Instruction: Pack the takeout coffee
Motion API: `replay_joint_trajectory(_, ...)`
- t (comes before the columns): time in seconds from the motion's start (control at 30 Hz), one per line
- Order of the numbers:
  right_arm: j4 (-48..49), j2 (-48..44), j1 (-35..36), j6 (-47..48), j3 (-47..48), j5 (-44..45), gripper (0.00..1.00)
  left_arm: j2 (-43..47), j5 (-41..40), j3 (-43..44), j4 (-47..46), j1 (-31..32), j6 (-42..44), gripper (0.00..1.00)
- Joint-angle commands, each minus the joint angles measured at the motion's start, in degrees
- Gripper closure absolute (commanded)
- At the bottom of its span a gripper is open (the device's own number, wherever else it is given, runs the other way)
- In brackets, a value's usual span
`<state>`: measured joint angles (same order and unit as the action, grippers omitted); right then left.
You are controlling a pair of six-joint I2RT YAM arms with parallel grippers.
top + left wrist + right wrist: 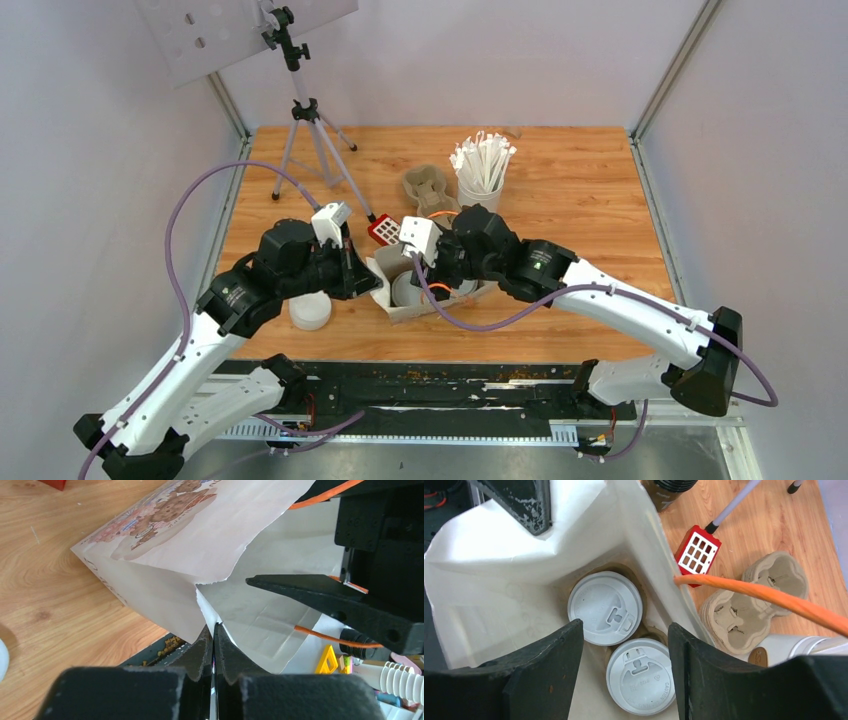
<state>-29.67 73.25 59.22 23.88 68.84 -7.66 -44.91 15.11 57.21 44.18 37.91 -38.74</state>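
Note:
Two takeout coffee cups stand side by side at the bottom of an open white paper bag (499, 570), only their white lids showing, one (605, 607) farther in and one (641, 675) nearer. My right gripper (624, 627) hangs open over the bag's mouth, the nearer lid below the gap between its fingers. From above, a lid (408, 290) shows inside the bag (400, 308) under the right gripper (434, 278). My left gripper (214, 627) is shut on the bag's torn rim (165, 555) at its left side (365, 272).
A white-lidded round thing (310, 310) sits on the table left of the bag. Behind the bag are a red block (383, 230), a beige pulp cup tray (749, 600) and a white cup of wrapped sticks (482, 170). A tripod (305, 120) stands back left.

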Motion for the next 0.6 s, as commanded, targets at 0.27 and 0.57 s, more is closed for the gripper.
replay_joint_trajectory(0.27, -2.2, 2.4, -1.2, -5.6, 8.6, 0.2, 0.38, 0.3, -4.2, 3.6, 1.1, 0.2, 0.7, 0.79)
replay_joint_trajectory(0.57, -2.1, 3.1, -1.4, -7.5, 11.8, 2.5, 0.38, 1.1, -5.9, 4.9, 0.2, 0.2, 2.5, 0.59)
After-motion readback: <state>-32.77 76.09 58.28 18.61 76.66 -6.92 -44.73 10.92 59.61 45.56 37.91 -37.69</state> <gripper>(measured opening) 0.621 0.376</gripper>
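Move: The takeout bag's left rim is already pinched in my left fingertips, the left lidded cup some 5 cm right, 3 cm ahead and 11 cm below; the red box is about 16 cm ahead, straight in line, 21 cm down. My open right hand is over the bag, whose middle lies about 10 cm below, 2 cm right and 1 cm back; from it the left cup is 3 cm left and 1 cm back, the right cup 6 cm right and level, both 9 cm down. I part my left fingers to about a third open to release the bag's rim, easing that hand only about 1 cm each up, forward and left. Meanwhile my right hand, fingers still open, rises some 3 cm away from the cups and 1 cm forward, the orange handles still draped over it, then nearly stops. ##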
